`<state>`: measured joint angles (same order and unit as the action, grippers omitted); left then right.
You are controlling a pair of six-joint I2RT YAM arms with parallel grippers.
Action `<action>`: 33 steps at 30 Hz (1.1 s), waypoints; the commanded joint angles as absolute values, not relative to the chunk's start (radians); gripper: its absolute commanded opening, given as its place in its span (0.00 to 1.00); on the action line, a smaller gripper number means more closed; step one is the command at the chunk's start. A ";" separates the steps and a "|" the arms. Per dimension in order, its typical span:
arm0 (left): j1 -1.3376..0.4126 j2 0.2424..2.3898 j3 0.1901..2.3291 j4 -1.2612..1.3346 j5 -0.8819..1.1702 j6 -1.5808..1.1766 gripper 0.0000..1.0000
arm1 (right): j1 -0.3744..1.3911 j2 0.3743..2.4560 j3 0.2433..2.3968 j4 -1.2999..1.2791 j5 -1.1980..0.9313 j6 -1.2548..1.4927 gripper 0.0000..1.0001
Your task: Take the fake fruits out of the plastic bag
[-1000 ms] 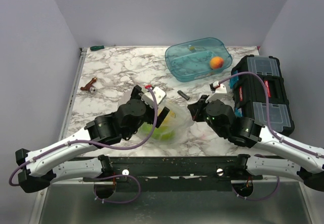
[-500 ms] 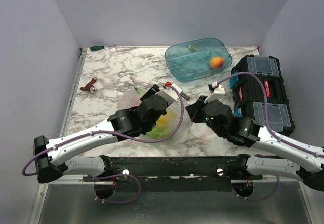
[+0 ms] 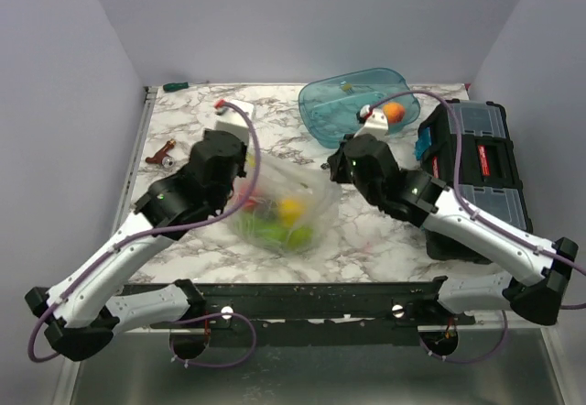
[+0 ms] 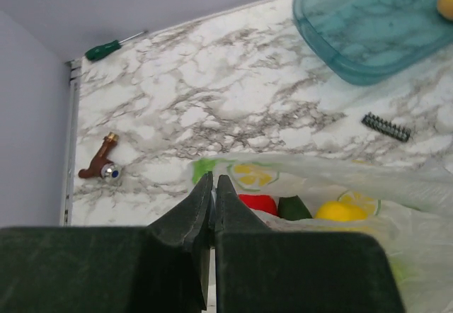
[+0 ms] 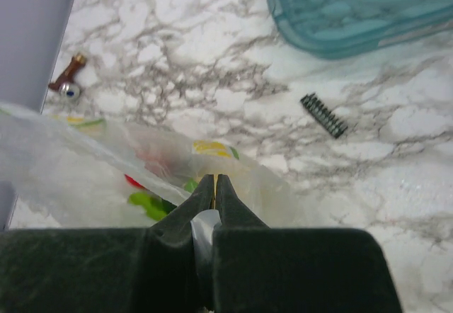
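Observation:
The plastic bag (image 3: pixel 298 205), see-through with lemon prints, hangs stretched between my two grippers above the marble table. My left gripper (image 3: pixel 247 188) is shut on its left edge, and in the left wrist view the left gripper (image 4: pixel 214 180) pinches the film. My right gripper (image 3: pixel 332 172) is shut on the right edge, with white film bunched between the jaws of the right gripper (image 5: pixel 215 180). Fake fruits sit inside: a red one (image 4: pixel 258 203), a dark green one (image 4: pixel 294 207), a yellow one (image 4: pixel 340 211) and light green ones (image 3: pixel 271 231).
A teal tub (image 3: pixel 343 112) with an orange ball (image 3: pixel 393 112) stands at the back. A black toolbox (image 3: pixel 476 171) lies on the right. A brown tap fitting (image 3: pixel 163 156) and a green screwdriver (image 3: pixel 176 86) lie at the left. A black spring (image 4: pixel 386 127) lies near the bag.
My left gripper has shut on the bag's left edge and drawn back to the left. The right arm moved up and back, so the bag now hangs stretched between both.

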<state>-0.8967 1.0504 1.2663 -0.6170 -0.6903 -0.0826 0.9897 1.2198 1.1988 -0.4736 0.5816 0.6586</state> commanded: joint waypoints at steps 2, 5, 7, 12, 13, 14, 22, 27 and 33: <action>-0.717 0.968 1.426 -0.742 -0.610 -0.195 0.00 | 0.796 1.366 1.389 -0.457 0.383 0.532 0.01; -0.605 0.945 1.501 -0.763 -0.595 -0.212 0.00 | 0.719 1.523 1.573 -0.442 0.277 0.479 0.01; -0.554 0.916 1.517 -0.762 -0.581 -0.231 0.00 | 0.683 1.658 1.758 -0.484 0.229 0.450 0.01; -0.515 0.823 1.513 -0.784 -0.487 -0.283 0.00 | 0.664 2.009 2.341 -0.674 0.162 0.410 0.01; -0.515 0.803 1.495 -0.796 -0.436 -0.310 0.00 | 0.663 2.046 2.415 -0.677 0.137 0.411 0.01; -0.515 0.776 1.462 -0.799 -0.384 -0.342 0.00 | 0.662 2.075 2.449 -0.666 0.109 0.415 0.01; -0.514 0.550 1.130 -0.827 0.110 -0.620 0.00 | 0.660 1.998 2.126 -0.529 0.010 0.472 0.01; -0.516 0.483 1.028 -0.865 0.250 -0.728 0.00 | 0.660 1.920 2.012 -0.575 0.037 0.424 0.13; -0.525 0.511 1.086 -0.848 0.276 -0.760 0.00 | 0.662 1.825 1.998 -0.688 0.097 0.431 0.53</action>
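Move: My left fist already grips one side of the bag's mouth. The fruits hang or lie in the bag about 10 cm to its right, 8 cm back and some 20 cm below. The tap lies roughly 23 cm left and 8 cm ahead. My right fingers also still pinch the bag; from them the fruits are about 10 cm left, 7 cm back and 16 cm down. The black spring is some 8 cm ahead and 2 cm right, with the teal bin's middle about 27 cm ahead and 9 cm right, both some 20 cm lower. I swing the bag up between both hands. My right hand drives about 20 cm forward towards the bin, rising 10 cm and veering left, then sinks well over 10 cm and opens to nearly half. My left hand, still gripping, sweeps up and left some 12 cm, then draws back and down, rolling its left side down some 45 degrees. ##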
